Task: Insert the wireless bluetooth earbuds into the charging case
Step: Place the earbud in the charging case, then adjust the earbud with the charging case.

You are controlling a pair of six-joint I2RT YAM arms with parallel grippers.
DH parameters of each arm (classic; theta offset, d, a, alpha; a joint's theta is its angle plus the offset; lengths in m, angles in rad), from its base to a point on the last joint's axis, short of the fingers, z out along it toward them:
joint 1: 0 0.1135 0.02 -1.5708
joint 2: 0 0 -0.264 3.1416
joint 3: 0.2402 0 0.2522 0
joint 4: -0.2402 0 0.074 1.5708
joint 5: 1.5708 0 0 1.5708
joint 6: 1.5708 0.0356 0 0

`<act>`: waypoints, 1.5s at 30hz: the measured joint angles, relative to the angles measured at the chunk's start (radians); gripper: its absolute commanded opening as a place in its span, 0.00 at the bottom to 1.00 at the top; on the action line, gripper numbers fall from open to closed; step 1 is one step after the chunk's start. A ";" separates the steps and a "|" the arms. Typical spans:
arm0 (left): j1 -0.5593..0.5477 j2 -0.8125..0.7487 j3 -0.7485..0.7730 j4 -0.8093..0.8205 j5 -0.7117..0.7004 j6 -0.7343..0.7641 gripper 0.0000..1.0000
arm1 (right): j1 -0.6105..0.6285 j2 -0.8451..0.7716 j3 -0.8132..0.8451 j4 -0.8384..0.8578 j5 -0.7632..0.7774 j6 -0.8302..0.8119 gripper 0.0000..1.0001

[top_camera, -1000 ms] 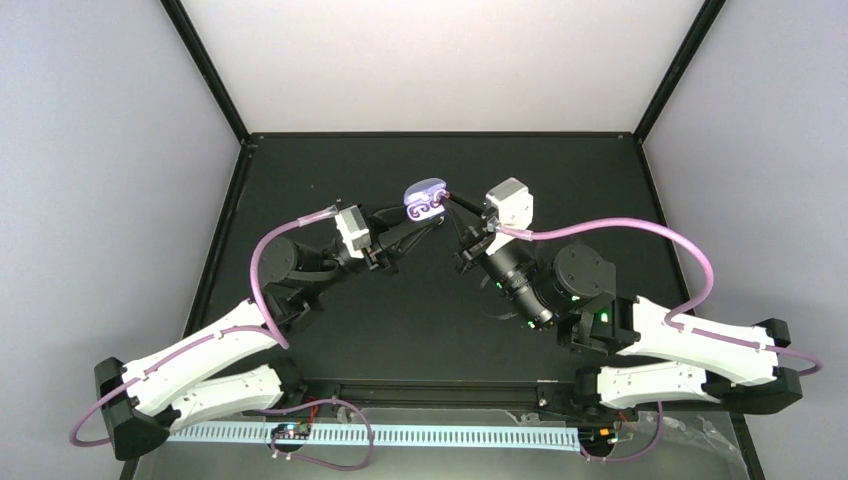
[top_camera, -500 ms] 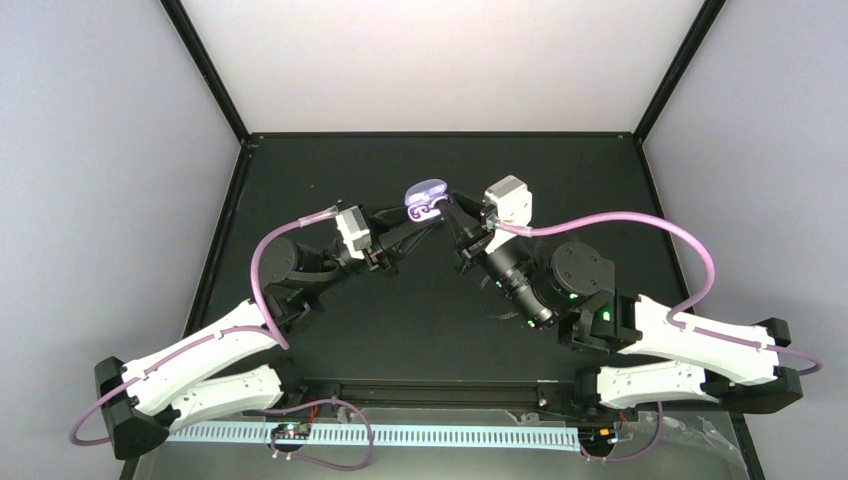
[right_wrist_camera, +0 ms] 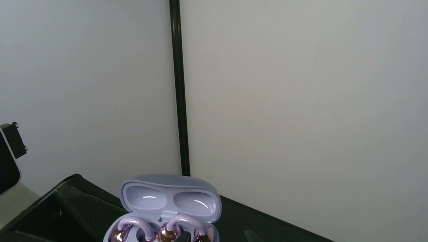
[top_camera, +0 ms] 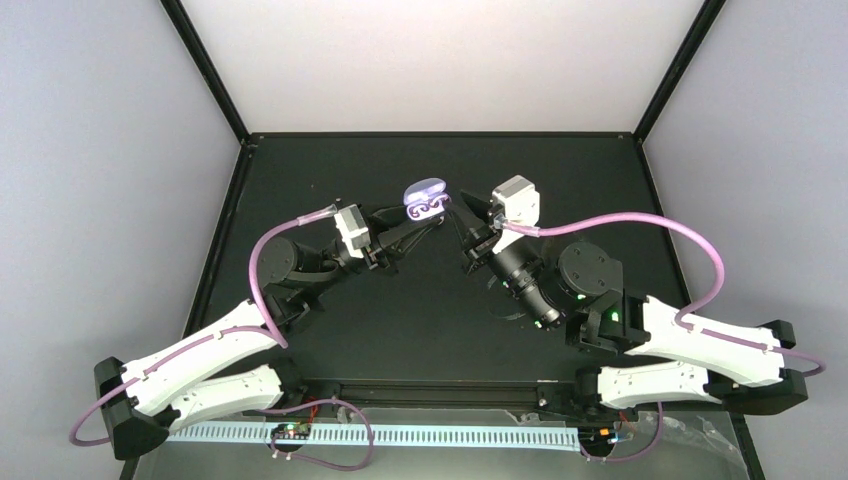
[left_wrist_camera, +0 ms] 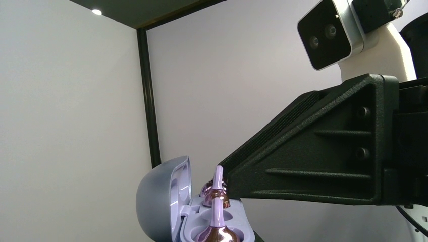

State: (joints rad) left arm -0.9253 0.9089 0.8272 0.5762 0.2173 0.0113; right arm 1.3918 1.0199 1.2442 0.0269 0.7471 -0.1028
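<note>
The lilac charging case [top_camera: 424, 199] is held up over the black table with its lid [right_wrist_camera: 170, 194] open. My left gripper [top_camera: 432, 219] is shut on its base from the left. Two purple earbuds sit in its wells, one on the left [right_wrist_camera: 126, 228] and one on the right [right_wrist_camera: 177, 224]; the left wrist view shows them as a near bud [left_wrist_camera: 218, 222] and a far bud [left_wrist_camera: 214, 187]. My right gripper [top_camera: 459, 207] is at the case's right end, slightly open. One of its fingers [left_wrist_camera: 313, 156] reaches to the far bud, and whether they touch I cannot tell.
The black table [top_camera: 560, 170] runs back to white walls with black frame posts [right_wrist_camera: 177, 85]. The right wrist's camera housing [left_wrist_camera: 330, 33] hangs to the right of the case. Both forearms and their purple cables are at the left and right sides.
My right gripper's jaws have parted and its tip has drawn back a little to the right of the case. The left gripper and the case have stayed put.
</note>
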 measured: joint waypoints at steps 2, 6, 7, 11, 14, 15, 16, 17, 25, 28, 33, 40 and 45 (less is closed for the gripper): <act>0.000 0.000 0.000 -0.001 -0.002 -0.004 0.02 | 0.000 -0.003 0.000 -0.007 0.003 0.000 0.27; 0.000 0.000 0.000 -0.002 -0.004 -0.010 0.01 | 0.000 -0.006 0.000 -0.014 0.005 0.000 0.30; 0.000 0.000 0.000 -0.001 -0.004 -0.011 0.02 | 0.000 -0.008 0.000 -0.016 0.005 0.000 0.32; 0.000 -0.009 -0.001 -0.009 -0.004 -0.014 0.02 | 0.000 -0.031 0.002 -0.042 0.003 -0.002 0.48; 0.000 -0.029 -0.006 -0.014 0.008 -0.016 0.02 | 0.000 -0.055 0.042 -0.118 -0.013 -0.005 0.58; 0.000 -0.037 -0.009 -0.015 0.018 -0.018 0.02 | 0.000 -0.061 0.067 -0.153 -0.024 -0.003 0.60; 0.000 -0.042 -0.011 -0.016 0.029 -0.020 0.01 | 0.000 -0.067 0.087 -0.177 -0.034 0.002 0.63; 0.000 -0.047 -0.013 -0.022 0.046 -0.023 0.01 | 0.000 -0.075 0.107 -0.205 -0.044 0.005 0.65; -0.002 -0.058 -0.014 -0.077 0.206 -0.066 0.02 | 0.000 -0.134 0.148 -0.391 -0.172 0.055 0.71; -0.002 -0.054 -0.014 -0.083 0.272 -0.092 0.02 | 0.000 -0.140 0.147 -0.444 -0.237 0.061 0.72; -0.002 -0.041 -0.014 -0.099 0.352 -0.126 0.02 | 0.000 -0.162 0.129 -0.533 -0.315 0.082 0.80; -0.002 -0.036 -0.014 -0.109 0.379 -0.144 0.02 | 0.000 -0.214 0.083 -0.548 -0.320 0.121 0.93; -0.002 -0.029 -0.014 -0.114 0.385 -0.146 0.02 | 0.000 -0.208 0.076 -0.520 -0.300 0.140 1.00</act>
State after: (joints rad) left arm -0.9272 0.8799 0.8127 0.4622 0.6022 -0.1349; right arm 1.3918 0.8120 1.3201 -0.4931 0.4469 0.0368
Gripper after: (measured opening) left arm 0.245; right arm 0.992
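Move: The right hand's fingertips are at the right earbud, which sits in the open charging case some 2 cm to the hand's left and a centimetre below. The middle of the case lies about 4 cm to that hand's left and 1 cm below, the left earbud about 6 cm left, 1 cm back and 1 cm below. The left hand already grips the case, its middle about 1 cm ahead and 1 cm above; from there the right earbud is roughly 2 cm right, 1 cm ahead and 2 cm up. Rightwards and up the right hand comes free of the right earbud, about 4 cm off, then swings back and down away from the case, turning some 20 degrees counter-clockwise as its fingers spread from a quarter to fully open. Meanwhile the left hand keeps its grip and carries the case back 6 cm, lowering it slightly and turning it clockwise. ##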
